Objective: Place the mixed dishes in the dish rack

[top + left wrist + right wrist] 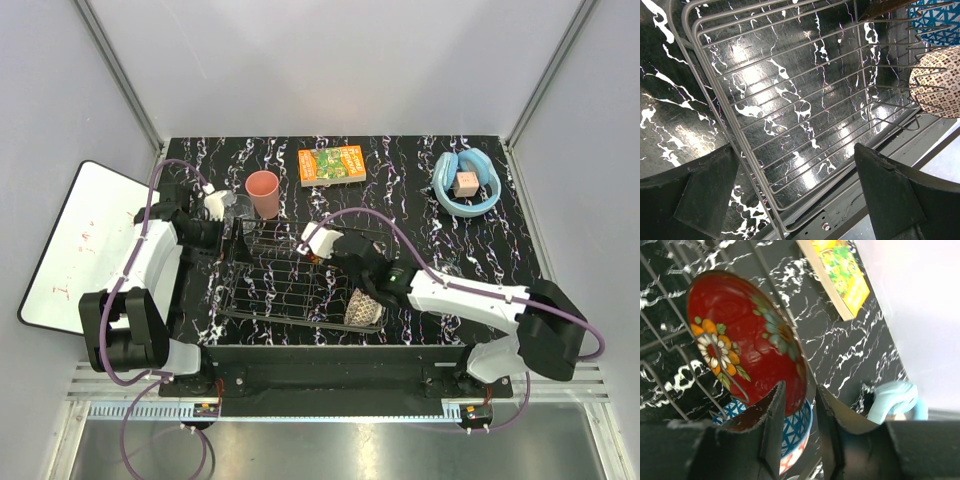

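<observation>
The dish rack [270, 285] lies mid-table. A glossy red bowl [740, 335] with painted flowers stands on edge among its prongs, and a blue patterned bowl [795, 432] sits just to the right of it. My right gripper [800, 395] straddles the red bowl's rim, one finger inside and one outside, jaws a little apart with a gap showing. A beige patterned bowl [364, 308] stands at the rack's near right end. My left gripper [795, 190] hangs wide open and empty over the rack's bare left end [790, 100]. A salmon-pink cup [264, 193] stands behind the rack.
An orange-green box [331, 164] lies at the back centre. Light-blue headphones [466, 183] sit at the back right. A white board [80, 240] leans off the table's left edge. The enclosure walls close in the back and sides.
</observation>
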`<action>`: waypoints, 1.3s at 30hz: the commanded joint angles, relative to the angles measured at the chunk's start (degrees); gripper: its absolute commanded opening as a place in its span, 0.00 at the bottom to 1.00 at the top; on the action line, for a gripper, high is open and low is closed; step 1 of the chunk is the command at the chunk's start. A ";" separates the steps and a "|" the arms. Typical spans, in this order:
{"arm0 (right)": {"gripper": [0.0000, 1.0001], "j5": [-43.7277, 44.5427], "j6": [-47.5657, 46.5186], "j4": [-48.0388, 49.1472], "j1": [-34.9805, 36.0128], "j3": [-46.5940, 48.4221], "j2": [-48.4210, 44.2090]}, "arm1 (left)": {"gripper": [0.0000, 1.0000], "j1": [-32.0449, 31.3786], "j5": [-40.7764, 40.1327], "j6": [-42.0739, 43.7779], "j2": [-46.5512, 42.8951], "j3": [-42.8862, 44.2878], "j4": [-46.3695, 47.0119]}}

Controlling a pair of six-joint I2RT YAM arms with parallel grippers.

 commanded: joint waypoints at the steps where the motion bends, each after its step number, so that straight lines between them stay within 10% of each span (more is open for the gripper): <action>1: 0.39 6.27 9.42 1.76 -0.12 0.11 -6.01 | 0.99 -0.03 0.48 0.83 -0.82 2.20 -0.15; 9: 0.56 17.88 39.04 -20.33 -2.04 4.59 -17.42 | 0.99 -0.03 0.31 1.10 -0.99 2.37 -0.42; 17: 0.69 -1.14 78.02 -43.86 -28.10 -0.58 -29.83 | 0.99 -0.03 0.75 0.92 -0.82 3.16 -0.94; 24: 0.81 -15.69 88.61 -49.31 -41.24 -4.81 -24.92 | 0.99 0.06 0.22 1.98 -1.34 3.60 -2.08; 39: 0.98 -14.81 106.00 -60.13 -41.60 -12.53 -26.58 | 0.99 -0.03 1.36 2.60 -0.99 5.01 -2.79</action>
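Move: The clear plate I go for next lies about 10 cm back and 22 cm to the right of my right hand, some 16 cm lower. The red plate, already released in the rack, has its middle some 2 cm back, 4 cm left and 6 cm below; the blue bowl is about 6 cm back, 6 cm right and 11 cm down. From my left hand, the clear plate is roughly 7 cm back and 45 cm right, 11 cm lower. I bring my right hand away from the red plate's rim in an arc, some 23 cm right, rising about 7 cm over the bowl side of the rack, then sinking well below its start while drawing back about 10 cm to the clear plate. The wrist swings clockwise past a quarter turn and tips the fingers steeply down; they spread from about a third open to nearly wide, without touching the clear plate yet. ##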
